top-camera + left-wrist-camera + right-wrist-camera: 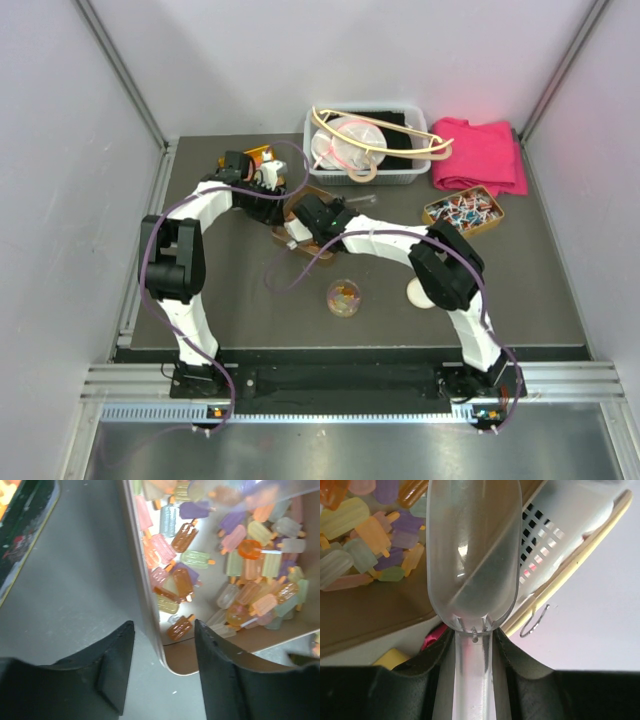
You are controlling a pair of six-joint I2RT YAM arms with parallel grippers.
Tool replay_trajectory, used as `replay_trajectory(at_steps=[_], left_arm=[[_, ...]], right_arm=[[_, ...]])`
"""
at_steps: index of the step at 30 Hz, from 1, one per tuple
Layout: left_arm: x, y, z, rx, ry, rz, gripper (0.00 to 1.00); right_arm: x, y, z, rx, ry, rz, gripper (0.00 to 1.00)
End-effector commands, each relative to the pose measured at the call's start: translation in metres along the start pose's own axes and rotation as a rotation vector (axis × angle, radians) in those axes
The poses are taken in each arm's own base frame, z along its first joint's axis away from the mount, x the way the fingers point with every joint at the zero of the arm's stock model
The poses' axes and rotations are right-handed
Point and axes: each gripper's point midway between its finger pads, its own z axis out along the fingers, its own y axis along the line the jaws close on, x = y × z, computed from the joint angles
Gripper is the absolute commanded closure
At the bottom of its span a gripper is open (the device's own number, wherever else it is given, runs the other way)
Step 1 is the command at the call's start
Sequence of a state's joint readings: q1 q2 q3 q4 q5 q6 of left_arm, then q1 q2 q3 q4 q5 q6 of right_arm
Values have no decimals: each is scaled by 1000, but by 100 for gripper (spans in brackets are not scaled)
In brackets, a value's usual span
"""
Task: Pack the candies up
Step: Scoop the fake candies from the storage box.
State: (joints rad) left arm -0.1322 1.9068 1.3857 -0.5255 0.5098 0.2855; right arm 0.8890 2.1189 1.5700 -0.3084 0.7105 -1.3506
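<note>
The candies (240,575) are popsicle-shaped translucent gummies in orange, pink, yellow, purple and pale green, piled in a brown tin (145,595). My left gripper (164,625) is open; its jaws straddle the tin's near corner wall, one finger outside and one inside, neither touching it. My right gripper (472,635) is shut on the handle of a clear plastic scoop (472,545). The scoop is empty and sits over the tin's edge beside the candies (365,535). In the top view both grippers meet at the tin (318,196). A small clear cup (343,297) holds a few candies.
A white lid (420,292) lies right of the cup. A tin of twist-wrapped sweets (463,212) sits at the right and a pink cloth (480,155) behind it. A clear basket with hangers (365,145) stands just behind the tin. A box of orange things lies left of the tin.
</note>
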Motion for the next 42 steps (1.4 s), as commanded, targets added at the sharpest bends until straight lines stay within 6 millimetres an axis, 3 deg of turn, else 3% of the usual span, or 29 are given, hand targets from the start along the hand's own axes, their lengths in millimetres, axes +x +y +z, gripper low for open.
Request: replay_trajectory(at_steps=[1, 9, 14, 21, 34, 42], left_arm=[[-34, -11, -13, 61, -100, 41, 43], [-54, -19, -20, 101, -140, 39, 41], [-60, -27, -26, 135, -165, 51, 41], [-71, -54, -40, 272, -223, 90, 43], [-79, -43, -32, 223, -237, 54, 43], [-67, -33, -24, 171, -202, 50, 43]], right_arm=[[16, -44, -44, 86, -115, 278, 100], [11, -40, -68, 65, -223, 378, 100], [5, -31, -72, 60, -233, 385, 100], [0, -31, -71, 65, -241, 399, 100], [-23, -32, -103, 50, -342, 414, 100], [-21, -64, -148, 91, -426, 490, 100]])
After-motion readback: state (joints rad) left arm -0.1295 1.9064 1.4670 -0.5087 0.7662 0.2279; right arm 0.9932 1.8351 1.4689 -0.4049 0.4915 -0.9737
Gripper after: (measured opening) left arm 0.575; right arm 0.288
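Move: The right hand holds the clear scoop crosswise, over the candy tray, whose middle is about 5 cm back, 5 cm left and 6 cm below. From this hand the round clear jar stands roughly 21 cm back and 1 cm right, and the hanger basket some 13 cm ahead and 6 cm right. For the left hand, at the tray's near-left corner, the tray's middle is about level ahead and 8 cm right; the orange candy box is some 10 cm ahead and 6 cm left. Up first, by about 7 cm, the right hand lifts the held scoop out of the tray, rolling some 25 degrees so the bowl on its left tips up; it sinks a little, then draws back about 8 cm and slightly left towards the tray's near side. The left hand rises 5 cm and shifts 4 cm right over the tray, rolling its left side down, fingers staying half open. ##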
